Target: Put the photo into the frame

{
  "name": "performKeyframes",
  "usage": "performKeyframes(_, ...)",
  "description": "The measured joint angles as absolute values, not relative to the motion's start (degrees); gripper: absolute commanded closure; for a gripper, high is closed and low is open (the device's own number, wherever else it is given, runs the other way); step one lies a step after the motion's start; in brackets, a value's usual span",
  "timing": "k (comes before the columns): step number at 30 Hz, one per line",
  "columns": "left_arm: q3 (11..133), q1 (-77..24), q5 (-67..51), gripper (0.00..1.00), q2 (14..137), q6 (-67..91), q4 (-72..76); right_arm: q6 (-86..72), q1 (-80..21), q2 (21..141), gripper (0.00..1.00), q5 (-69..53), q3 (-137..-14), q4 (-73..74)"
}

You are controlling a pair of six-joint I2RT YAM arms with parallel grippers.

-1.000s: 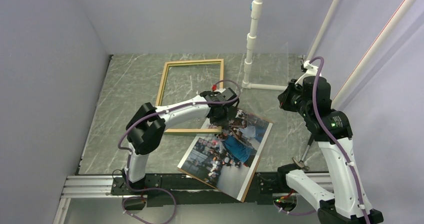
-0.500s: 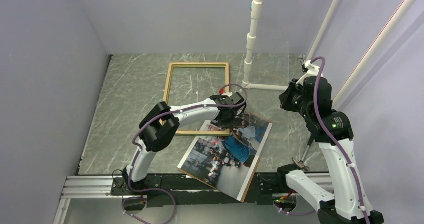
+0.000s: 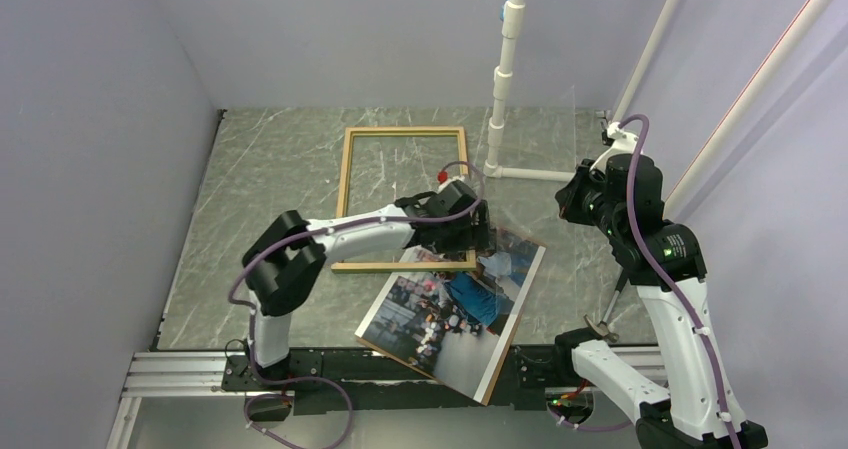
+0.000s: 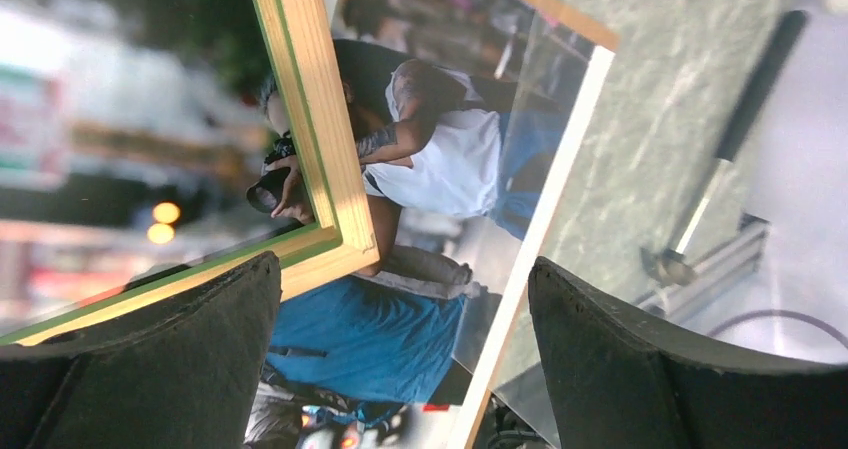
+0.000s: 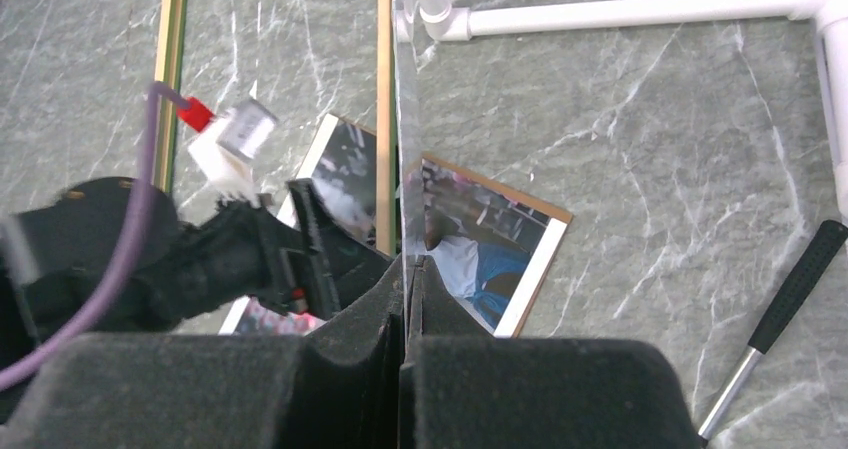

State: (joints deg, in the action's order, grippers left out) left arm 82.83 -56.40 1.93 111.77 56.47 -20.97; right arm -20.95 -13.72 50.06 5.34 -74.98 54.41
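Observation:
The frame (image 3: 405, 131) lies flat on the table, light wood face up with a green inner lip. Its near right corner (image 4: 340, 239) rests on top of the photo (image 3: 440, 314), a colour street print lying face up nearer the arms. My left gripper (image 3: 470, 237) hovers over that corner, open, with nothing between its fingers (image 4: 620, 369). At the right, my right gripper (image 5: 408, 269) is raised and shut on the edge of a thin clear pane (image 5: 399, 119) that stands upright from its jaws.
A brown board edge (image 3: 512, 341) shows under the photo's right side. A black-handled tool (image 3: 612, 299) lies at the right. A white pipe stand (image 3: 505, 69) rises at the back. Grey walls close in left and right.
The left gripper slid the frame to the right, over the photo's far corner, then opened and let it go. The right arm and its pane have not moved.

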Motion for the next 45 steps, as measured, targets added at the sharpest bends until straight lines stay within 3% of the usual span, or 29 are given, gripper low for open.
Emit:
performKeyframes(13,55.90,-40.99,-2.35,0.06,86.24,52.58,-8.51,-21.02,-13.72,49.50,1.00,-0.21,-73.32,53.58)
performKeyframes(19,49.17,-34.35,-0.78,0.09,77.06,50.17,-13.32,-21.45,-13.72,49.17,1.00,-5.74,-71.79,52.29)
performKeyframes(23,48.29,-31.66,6.26,0.11,71.99,48.71,-22.83,-21.89,-13.72,49.04,1.00,-8.40,-71.07,51.42)
performKeyframes(30,49.47,-31.05,17.17,0.16,75.64,48.64,-38.11,-22.68,-13.72,49.06,1.00,-11.60,-70.22,50.33)
performKeyframes(38,49.47,-30.63,18.33,0.25,83.29,48.03,-41.08,-23.99,-13.72,49.17,1.00,-15.18,-68.38,48.80)
performKeyframes(45,49.28,-30.17,17.67,0.46,85.78,47.27,-38.09,-24.29,-13.76,49.45,1.00,-16.60,-68.18,48.25)
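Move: The frame's near left corner lies some 31 cm to the left of the left hand, about 2 cm back and 6 below; the near right corner, just released, is about 3 cm back, 1 left. The photo's middle is roughly 9 cm back and 5 left, 7 below. From the right hand, holding up the clear sheet, the frame's middle is about 20 cm ahead, 29 left, 29 below; the photo's, 7 back, 19 left. The left hand arcs some 32 cm left to the frame's near left corner, dips, starts closing; right swings left. ##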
